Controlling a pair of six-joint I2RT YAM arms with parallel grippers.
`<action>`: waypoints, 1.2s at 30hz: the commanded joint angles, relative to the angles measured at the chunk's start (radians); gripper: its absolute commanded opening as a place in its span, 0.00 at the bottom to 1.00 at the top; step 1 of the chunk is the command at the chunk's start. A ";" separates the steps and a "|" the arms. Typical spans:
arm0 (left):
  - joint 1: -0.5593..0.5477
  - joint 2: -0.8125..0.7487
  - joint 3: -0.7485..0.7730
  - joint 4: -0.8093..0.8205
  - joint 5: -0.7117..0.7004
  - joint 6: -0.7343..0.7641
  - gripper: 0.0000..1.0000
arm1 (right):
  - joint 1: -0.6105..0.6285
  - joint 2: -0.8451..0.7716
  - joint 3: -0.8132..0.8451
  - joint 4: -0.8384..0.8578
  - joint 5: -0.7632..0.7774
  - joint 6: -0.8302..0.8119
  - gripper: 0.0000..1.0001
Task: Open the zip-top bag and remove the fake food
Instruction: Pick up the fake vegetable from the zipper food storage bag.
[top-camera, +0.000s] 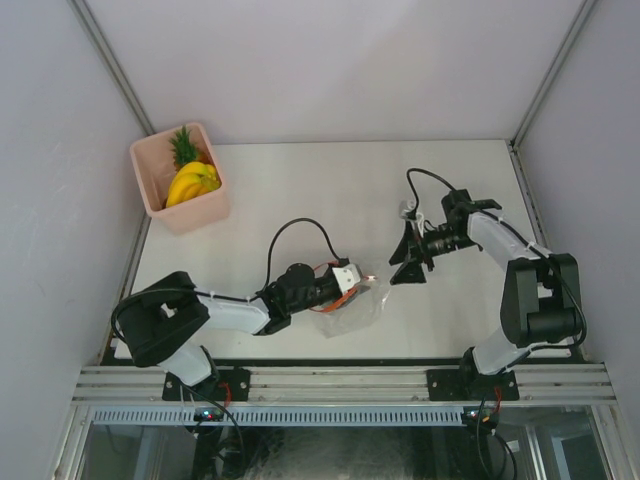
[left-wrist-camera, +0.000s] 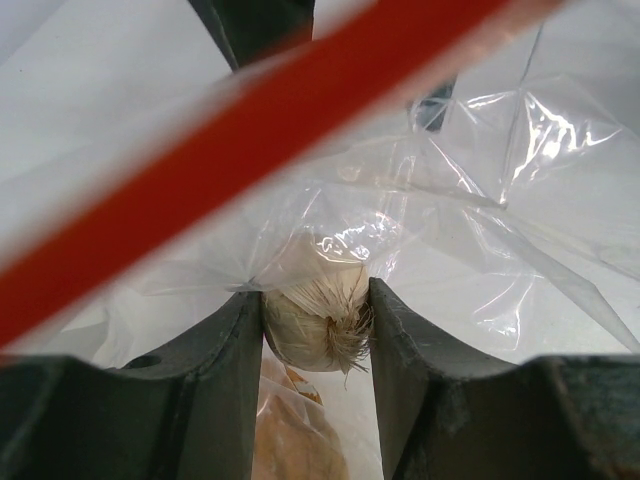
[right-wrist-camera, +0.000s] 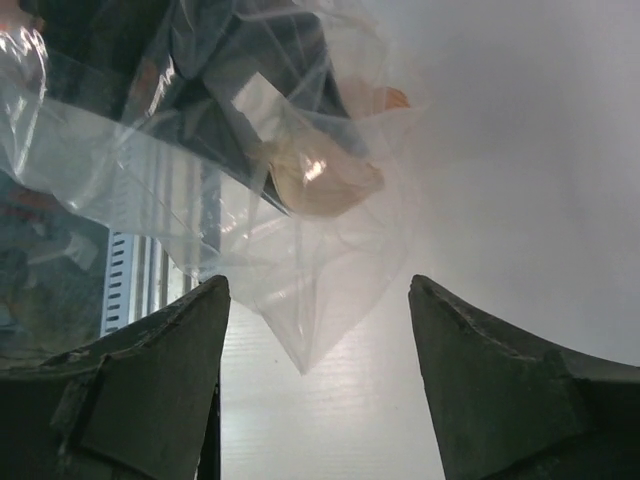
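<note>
The clear zip-top bag (top-camera: 362, 308) lies crumpled near the table's front edge, and its red zip strip (left-wrist-camera: 250, 140) crosses close to the left wrist camera. My left gripper (left-wrist-camera: 318, 300) reaches past the strip and is shut on a white garlic-like piece of fake food (left-wrist-camera: 316, 322), with plastic film draped over the piece's far side. An orange piece (left-wrist-camera: 295, 430) lies below it. My right gripper (right-wrist-camera: 318, 290) stands open, apart from the bag, and a loose bag corner (right-wrist-camera: 303, 365) points between its fingers. A yellow banana bunch (top-camera: 193, 183) and a pineapple (top-camera: 184, 148) lie in the pink bin.
The pink square bin (top-camera: 198, 214) stands at the table's far left corner against the wall. The table's metal front rail (top-camera: 340, 385) runs just in front of the bag. Both arms' cables loop above the table surface.
</note>
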 joint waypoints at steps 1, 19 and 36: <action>0.002 -0.027 0.048 0.017 0.003 0.020 0.23 | 0.090 0.002 0.006 0.103 0.013 0.139 0.68; 0.013 -0.136 -0.036 0.010 -0.035 -0.021 0.24 | 0.074 -0.051 -0.010 0.272 0.223 0.289 0.00; 0.074 0.009 -0.035 0.102 0.016 -0.226 0.29 | 0.148 -0.040 -0.041 0.314 0.281 0.277 0.00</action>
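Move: My left hand already holds the pale fake vegetable inside the bag; the pink bin it must reach is about 43 cm left and 22 cm ahead, a little lower. The orange piece lies some 2 cm ahead of this hand and 4 cm below it. For my open right hand, the clear bag's bottom corner is about 3 cm left, 1 cm back and 3 cm lower; the held vegetable is about 9 cm left and 2 cm lower. I push my open right hand about 2.5 cm left and down onto the bag's bottom corner while the fingers shut fully, then draw the closed hand forward roughly 4 cm and 3 cm to the right, easing slightly back at the end. My left hand keeps its grip on the vegetable and eases about 2 cm left, rising 2 cm before a small dip, rolling around 10 degrees. ##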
